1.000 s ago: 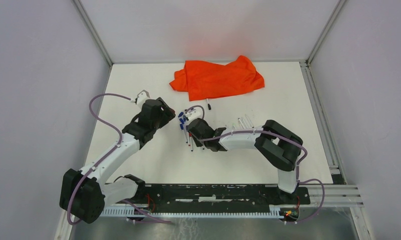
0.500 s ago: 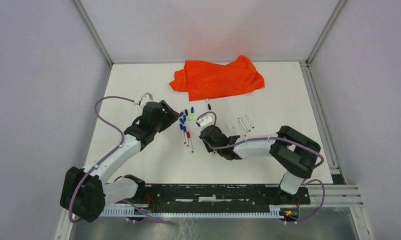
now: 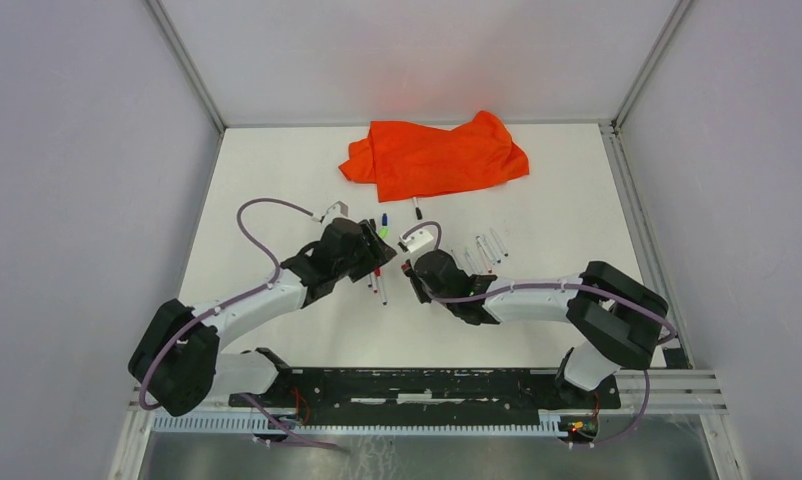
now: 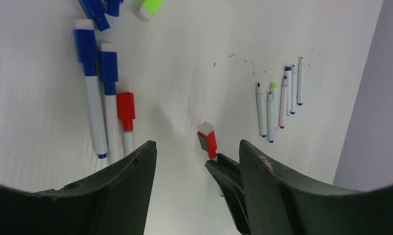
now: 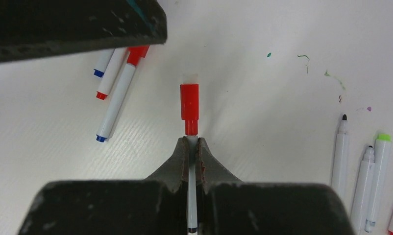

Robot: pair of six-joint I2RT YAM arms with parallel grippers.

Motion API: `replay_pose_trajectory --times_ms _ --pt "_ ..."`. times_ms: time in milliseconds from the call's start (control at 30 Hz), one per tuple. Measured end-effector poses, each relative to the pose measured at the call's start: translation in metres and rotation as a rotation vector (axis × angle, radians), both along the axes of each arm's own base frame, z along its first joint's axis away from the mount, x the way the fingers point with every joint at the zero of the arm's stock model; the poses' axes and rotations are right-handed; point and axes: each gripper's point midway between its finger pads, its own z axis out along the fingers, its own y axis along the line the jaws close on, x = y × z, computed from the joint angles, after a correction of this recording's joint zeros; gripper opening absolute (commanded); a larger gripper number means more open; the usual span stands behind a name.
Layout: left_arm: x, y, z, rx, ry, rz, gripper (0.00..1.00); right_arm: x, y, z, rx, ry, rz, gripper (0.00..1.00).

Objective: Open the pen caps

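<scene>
My right gripper (image 5: pixel 192 147) is shut on a thin white pen barrel (image 5: pixel 191 196) whose red cap (image 5: pixel 189 103) sticks out past the fingertips. In the left wrist view that red cap (image 4: pixel 208 140) sits beyond my open left gripper's (image 4: pixel 198 147) jaws, nearer the right one, touching neither. In the top view the left gripper (image 3: pixel 374 264) and right gripper (image 3: pixel 409 268) face each other at mid-table. Capped blue pens (image 4: pixel 86 46) and a capped red pen (image 4: pixel 125 110) lie to the left. A loose green cap (image 4: pixel 150 6) and loose blue caps (image 4: pixel 94 7) lie beyond them.
Several uncapped white pens (image 4: pixel 278 103) lie in a row to the right, also in the right wrist view (image 5: pixel 376 181) and the top view (image 3: pixel 487 248). An orange cloth (image 3: pixel 432 155) lies at the back of the table. Ink marks dot the white surface.
My right gripper has carried the red-capped pen rightward out of the pen cluster. My left gripper has swung right and now has its open jaws close to that pen's cap.
</scene>
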Motion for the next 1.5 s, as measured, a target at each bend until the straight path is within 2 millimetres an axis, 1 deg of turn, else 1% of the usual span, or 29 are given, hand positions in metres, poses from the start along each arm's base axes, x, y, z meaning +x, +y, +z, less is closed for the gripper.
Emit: replay_pose_trajectory --times_ms 200,400,567,667,833,967,1167,1467,1500 --pt "-0.005 -0.023 -0.006 -0.004 0.032 -0.030 0.61 -0.002 -0.005 0.003 0.002 -0.017 0.005 0.00" --pt "-0.007 -0.035 -0.021 0.009 0.078 -0.031 0.61 0.001 -0.004 0.016 0.016 -0.060 0.008 0.00" --pt "-0.003 -0.047 -0.027 0.010 0.104 -0.020 0.61 -0.001 -0.002 0.019 0.003 -0.084 0.021 0.00" --pt "-0.001 -0.053 -0.028 0.008 0.111 -0.018 0.59 -0.003 -0.001 0.020 -0.010 -0.098 0.027 0.00" --pt "0.005 -0.065 -0.022 -0.005 0.108 -0.021 0.53 -0.003 -0.003 0.021 -0.029 -0.119 0.025 0.00" --pt "0.004 -0.068 -0.025 0.004 0.113 -0.025 0.52 -0.001 -0.006 0.022 -0.050 -0.138 0.012 0.00" --pt "0.000 -0.067 -0.032 0.024 0.125 -0.025 0.46 -0.002 -0.008 0.023 -0.077 -0.162 0.008 0.00" --pt "-0.001 -0.073 -0.032 0.026 0.133 -0.022 0.42 -0.003 -0.012 0.025 -0.122 -0.203 -0.017 0.00" --pt "0.000 -0.073 -0.032 0.026 0.134 -0.021 0.40 -0.002 -0.012 0.025 -0.129 -0.206 -0.021 0.00"
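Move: The red cap of the pen in my right hand is about 6 cm to the right of my left hand point and 4 cm below, level fore and aft. On the table, some 8 cm under my left hand, a red-capped pen lies about 2 cm left and 1 cm back, two blue-capped pens 4 cm left and 1 cm ahead, and a green cap 8 cm ahead. From my right hand, my left fingers are roughly 3 cm ahead, 6 cm left and 5 cm up. I bring my open left hand about 7 cm to the right and 3 cm down over the held pen's red cap, narrowing the fingers to under half open so they straddle it without clamping yet. Meanwhile my right hand keeps its shut grip on the barrel, rises about 2.5 cm, drifts slightly right, and tips its fingers up by some 10 degrees. ##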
